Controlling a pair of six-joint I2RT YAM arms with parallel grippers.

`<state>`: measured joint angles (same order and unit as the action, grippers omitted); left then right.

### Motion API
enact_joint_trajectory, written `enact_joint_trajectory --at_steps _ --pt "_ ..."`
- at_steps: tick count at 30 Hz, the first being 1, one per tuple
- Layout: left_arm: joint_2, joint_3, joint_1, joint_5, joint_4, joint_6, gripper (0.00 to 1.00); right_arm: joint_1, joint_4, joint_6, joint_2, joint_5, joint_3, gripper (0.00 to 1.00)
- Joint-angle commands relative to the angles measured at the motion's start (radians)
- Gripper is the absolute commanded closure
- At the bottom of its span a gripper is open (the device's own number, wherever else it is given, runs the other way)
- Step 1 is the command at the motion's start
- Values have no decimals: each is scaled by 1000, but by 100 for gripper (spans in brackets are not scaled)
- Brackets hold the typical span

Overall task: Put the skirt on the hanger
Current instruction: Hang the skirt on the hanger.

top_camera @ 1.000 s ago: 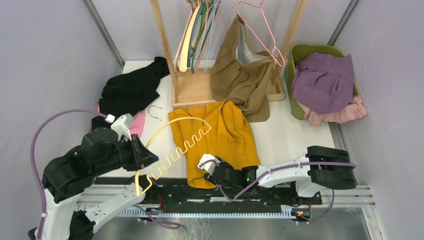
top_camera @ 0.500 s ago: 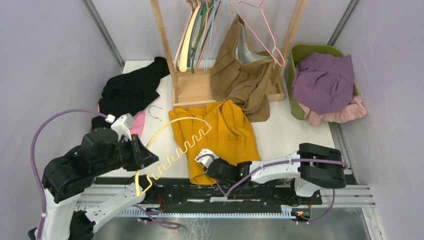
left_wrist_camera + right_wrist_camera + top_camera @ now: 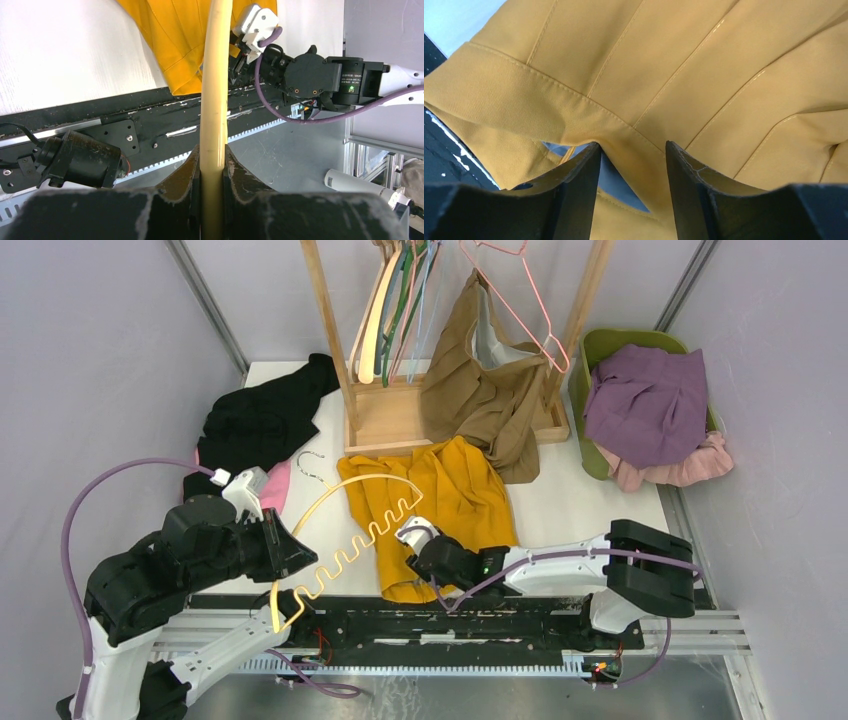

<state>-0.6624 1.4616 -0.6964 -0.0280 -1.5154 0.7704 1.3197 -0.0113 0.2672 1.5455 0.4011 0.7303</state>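
A mustard-yellow skirt [image 3: 450, 500] lies flat on the white table, its waistband at the near edge. My left gripper [image 3: 285, 552] is shut on the curved shoulder of a cream hanger [image 3: 345, 545], whose wavy bar reaches over the skirt's left side. In the left wrist view the hanger [image 3: 216, 100] is clamped between the jaws of the left gripper [image 3: 212, 155]. My right gripper [image 3: 425, 560] sits at the waistband. In the right wrist view the right gripper [image 3: 633, 150] is open. The waistband of the skirt [image 3: 649, 75] crosses the gap, and the left finger is tucked into the opening.
A wooden rack [image 3: 400, 415] with several hangers stands at the back, with a brown garment [image 3: 490, 390] draped on it. A green basket [image 3: 600, 345] at the right holds purple cloth [image 3: 650, 400]. A black garment [image 3: 260, 420] lies at the back left.
My right gripper has moved away from the near edge, onto the skirt's waistband, and the skirt's near edge has bunched slightly. The left arm and hanger have not moved.
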Motion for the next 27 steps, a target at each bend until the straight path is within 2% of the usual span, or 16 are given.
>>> enact_joint_trajectory --at_steps 1,6,8,9,12,17,27 --pt "-4 27 -3 -13 76 19 97 -20 -22 3 -22 -12 42 44" --pt "-6 28 -3 -15 74 18 97 -59 -11 10 -21 -15 32 45" --pt "-8 29 -3 -14 76 18 97 -68 -7 9 -23 -13 34 49" --pt "-8 29 -3 -16 77 19 97 -72 -2 8 -23 -11 38 53" --pt "-8 29 -3 -22 77 21 97 -83 11 0 -23 -14 51 74" --pt "-18 48 -3 -37 56 16 97 -88 12 -13 -60 -68 50 98" --pt "-12 50 -3 -80 52 9 97 -124 59 -1 -204 -69 33 99"
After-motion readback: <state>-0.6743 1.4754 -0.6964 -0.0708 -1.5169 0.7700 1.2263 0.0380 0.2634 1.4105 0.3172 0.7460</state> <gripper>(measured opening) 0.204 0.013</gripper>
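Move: The near waistband edge of the yellow skirt's upper layer lies between the right hand's open fingers, about 2 cm ahead, 1 cm right and 1 cm below. The near tip of the yellow hanger hangs about 8 cm ahead, level sideways and some 12 cm above; the brown skirt's hem is roughly 16 cm ahead and 19 cm right. From the left hand, holding the hanger, that waistband edge is about 10 cm ahead, 15 cm right and 27 cm below. Right hand slides forward about 2 cm, shuts its fingers on the upper waistband, then lifts it about 4 cm. ##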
